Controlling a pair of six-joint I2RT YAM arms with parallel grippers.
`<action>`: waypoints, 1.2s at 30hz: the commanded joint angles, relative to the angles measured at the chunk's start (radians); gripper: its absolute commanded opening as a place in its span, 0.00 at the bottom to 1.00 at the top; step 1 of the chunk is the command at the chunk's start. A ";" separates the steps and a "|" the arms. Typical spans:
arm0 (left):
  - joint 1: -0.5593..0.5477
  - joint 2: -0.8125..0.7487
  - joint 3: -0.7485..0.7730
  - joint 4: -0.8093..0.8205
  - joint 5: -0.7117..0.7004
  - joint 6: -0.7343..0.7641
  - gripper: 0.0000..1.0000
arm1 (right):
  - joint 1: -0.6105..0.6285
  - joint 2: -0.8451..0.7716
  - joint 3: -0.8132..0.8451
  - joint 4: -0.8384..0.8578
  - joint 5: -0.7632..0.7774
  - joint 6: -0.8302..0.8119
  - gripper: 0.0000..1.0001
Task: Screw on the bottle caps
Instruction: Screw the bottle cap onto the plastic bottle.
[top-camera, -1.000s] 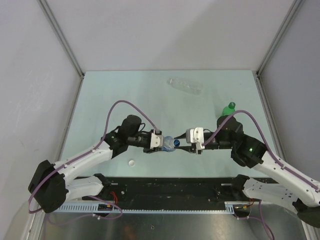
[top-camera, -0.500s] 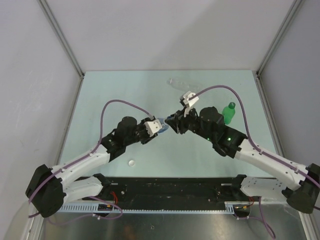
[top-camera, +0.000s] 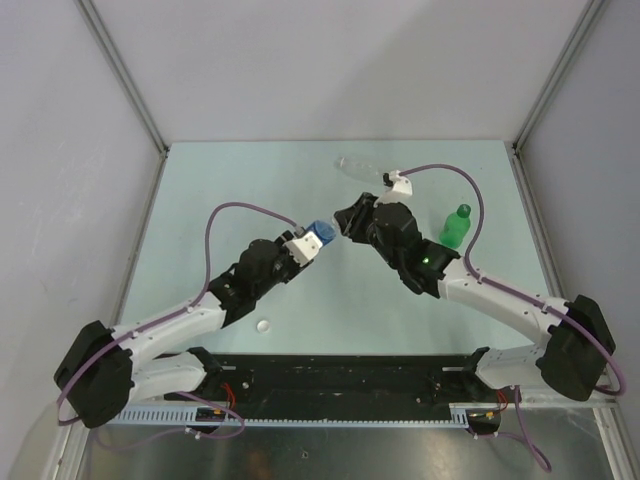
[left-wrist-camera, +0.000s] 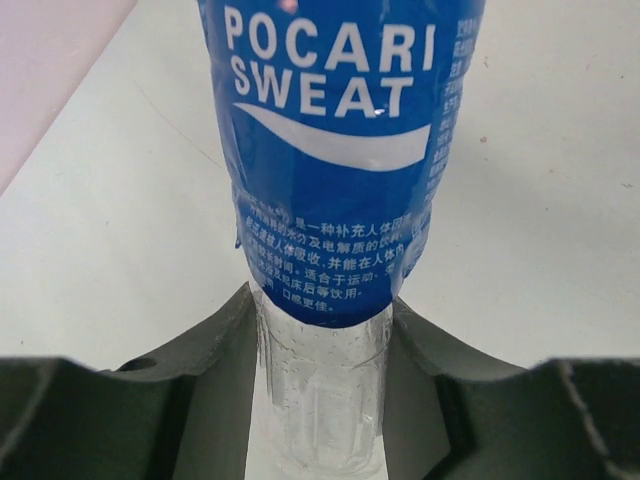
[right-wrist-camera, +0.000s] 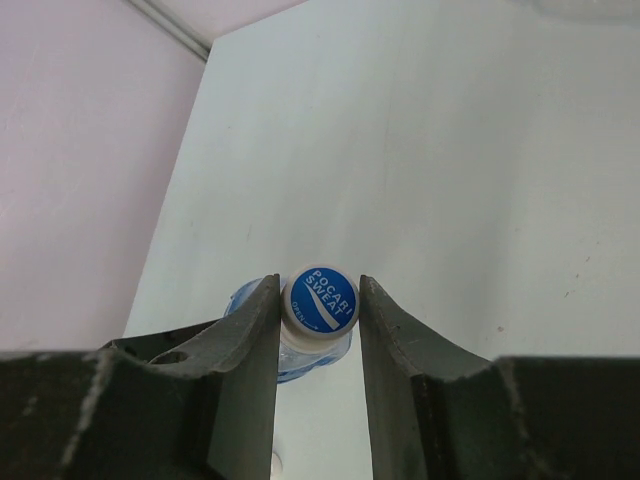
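Observation:
The clear bottle with the blue label (left-wrist-camera: 340, 150) is held up off the table, my left gripper (left-wrist-camera: 322, 385) shut on its clear lower end. In the top view this bottle (top-camera: 319, 234) points toward my right gripper (top-camera: 344, 222). Its white cap with a blue printed top (right-wrist-camera: 319, 300) sits on the bottle's neck, and my right gripper (right-wrist-camera: 319, 310) is shut on it, one finger on each side. The green bottle (top-camera: 456, 228) stands upright at the right with a green cap (top-camera: 462, 211) on it. A clear unlabelled bottle (top-camera: 362, 166) lies at the back.
A loose white cap (top-camera: 263, 325) lies on the pale green table (top-camera: 200, 220) near the front left, below my left arm. Grey walls close in the left, right and back sides. A black rail (top-camera: 340, 375) runs along the near edge.
Both grippers moved away from the front edge toward the table's middle with the blue-label bottle. The bottle tipped further over. My right arm swung round to the bottle's top and holds the cap.

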 joint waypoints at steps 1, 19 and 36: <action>-0.037 -0.007 0.044 0.361 0.039 -0.005 0.00 | 0.014 0.021 -0.026 -0.087 -0.025 0.016 0.01; -0.036 0.061 -0.002 0.399 0.133 -0.122 0.00 | 0.000 -0.180 -0.027 0.033 -0.248 -0.329 0.91; 0.045 -0.025 -0.070 0.489 0.503 -0.177 0.00 | -0.020 -0.473 -0.038 -0.293 -0.328 -0.696 0.99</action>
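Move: Both hands work at the Pocari bottle. The right fingertips still pinch its white cap on the mouth. From the left hand, gripping the bottle low down, the cap lies about 8 cm right, 3 cm ahead and 11 cm up. From the right hand, the green bottle stands some 24 cm right, 4 cm ahead and 15 cm below; the lying clear bottle is about 23 cm ahead, 7 cm right and 22 cm down. Rising slightly with the cap still pinched, the right hand then opens wide, lets go and backs away from the bottle, about 8 cm up, 8 cm back and 5 cm to its right, fingers tipping up and swinging counter-clockwise. The left hand keeps its grip and carries the bottle some 6 cm right and 6 cm up, rolling it about 25 degrees towards upright. ##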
